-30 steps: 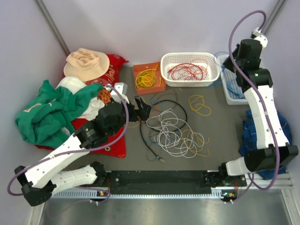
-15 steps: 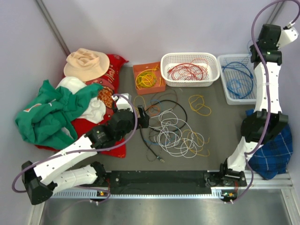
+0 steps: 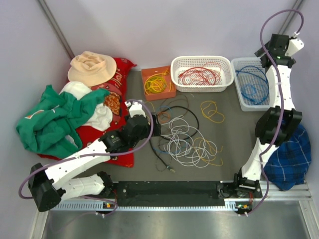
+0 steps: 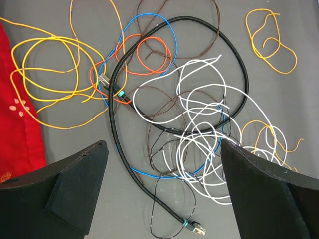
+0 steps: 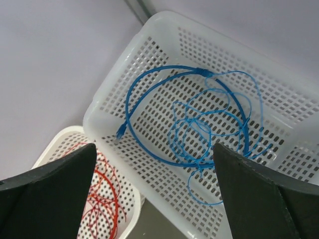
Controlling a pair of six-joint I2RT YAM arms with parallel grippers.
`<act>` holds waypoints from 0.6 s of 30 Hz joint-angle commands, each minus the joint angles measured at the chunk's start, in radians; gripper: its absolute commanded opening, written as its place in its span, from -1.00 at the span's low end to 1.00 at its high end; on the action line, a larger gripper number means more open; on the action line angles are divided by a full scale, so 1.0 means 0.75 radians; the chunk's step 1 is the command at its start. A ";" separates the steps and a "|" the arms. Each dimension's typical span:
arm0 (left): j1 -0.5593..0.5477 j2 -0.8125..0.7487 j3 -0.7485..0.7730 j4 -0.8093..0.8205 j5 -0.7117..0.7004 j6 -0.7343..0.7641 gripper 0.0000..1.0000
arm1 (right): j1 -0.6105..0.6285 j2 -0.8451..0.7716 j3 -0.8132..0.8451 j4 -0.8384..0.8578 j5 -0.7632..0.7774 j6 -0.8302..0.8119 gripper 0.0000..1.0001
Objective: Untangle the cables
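Note:
A tangle of cables [image 3: 182, 137] lies mid-table: white wires [image 4: 199, 144], a thick black cable [image 4: 239, 74] ending in a plug [image 4: 195, 228], a blue wire [image 4: 164, 27], a red-orange wire [image 4: 149, 55] and yellow wires [image 4: 50, 64]. My left gripper [image 3: 155, 127] hovers open over the tangle's left side, its jaws [image 4: 160, 144] wide apart with nothing between them. My right gripper [image 3: 262, 53] is raised at the back right, open [image 5: 154, 145] and empty above a white basket [image 5: 149, 30]. Blue cables [image 5: 199, 119] lie in that basket.
A second white basket [image 3: 199, 59] holds red cables [image 3: 199, 75]. An orange tray [image 3: 149, 73] holds yellow cable. A loose yellow loop [image 3: 212, 110] lies behind the tangle. A green garment [image 3: 55, 119], red cloth [image 3: 119, 154] and beige hat [image 3: 92, 67] are piled left. A blue checked cloth [image 3: 289, 159] lies right.
My right gripper has opened and moved lower over the right basket, leaving the blue cables inside. My left arm has moved lower over the tangle's edge.

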 commanded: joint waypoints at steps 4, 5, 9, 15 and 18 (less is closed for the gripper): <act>0.008 -0.023 0.093 0.015 -0.029 0.014 0.98 | 0.265 -0.295 -0.113 0.094 -0.113 -0.032 0.98; 0.008 -0.025 0.099 -0.005 -0.039 0.008 0.98 | 0.314 -0.374 -0.162 0.139 -0.156 -0.052 0.98; 0.008 -0.041 0.118 -0.067 -0.052 -0.027 0.98 | 0.550 -0.536 -0.545 0.280 -0.287 -0.191 0.96; 0.010 -0.062 0.120 -0.161 -0.043 -0.076 0.98 | 0.801 -0.689 -1.033 0.355 -0.514 -0.253 0.90; 0.010 -0.088 0.091 -0.167 -0.056 -0.080 0.98 | 0.965 -0.735 -1.228 0.417 -0.521 -0.345 0.89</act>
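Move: Over the near left part of the basket of blue cables, the open right hand has the white cable tangle about 38 cm to its left, 23 cm back and 27 cm below. The loose yellow cable lies some 23 cm left and 8 cm back, and the black cable ring's middle about 45 cm left and 18 cm back. From the left hand the white tangle is roughly 14 cm right, 5 cm ahead and 17 cm below. Sweeping quickly left, the empty right hand leaves the blue-cable basket for the white tangle, covering about 33 cm sideways while drawing back some 13 cm. It first rises slightly, then sinks steeply to end lower than it began, the wrist turning roughly 55 degrees counter-clockwise and the fingers staying wide open, touching nothing. ##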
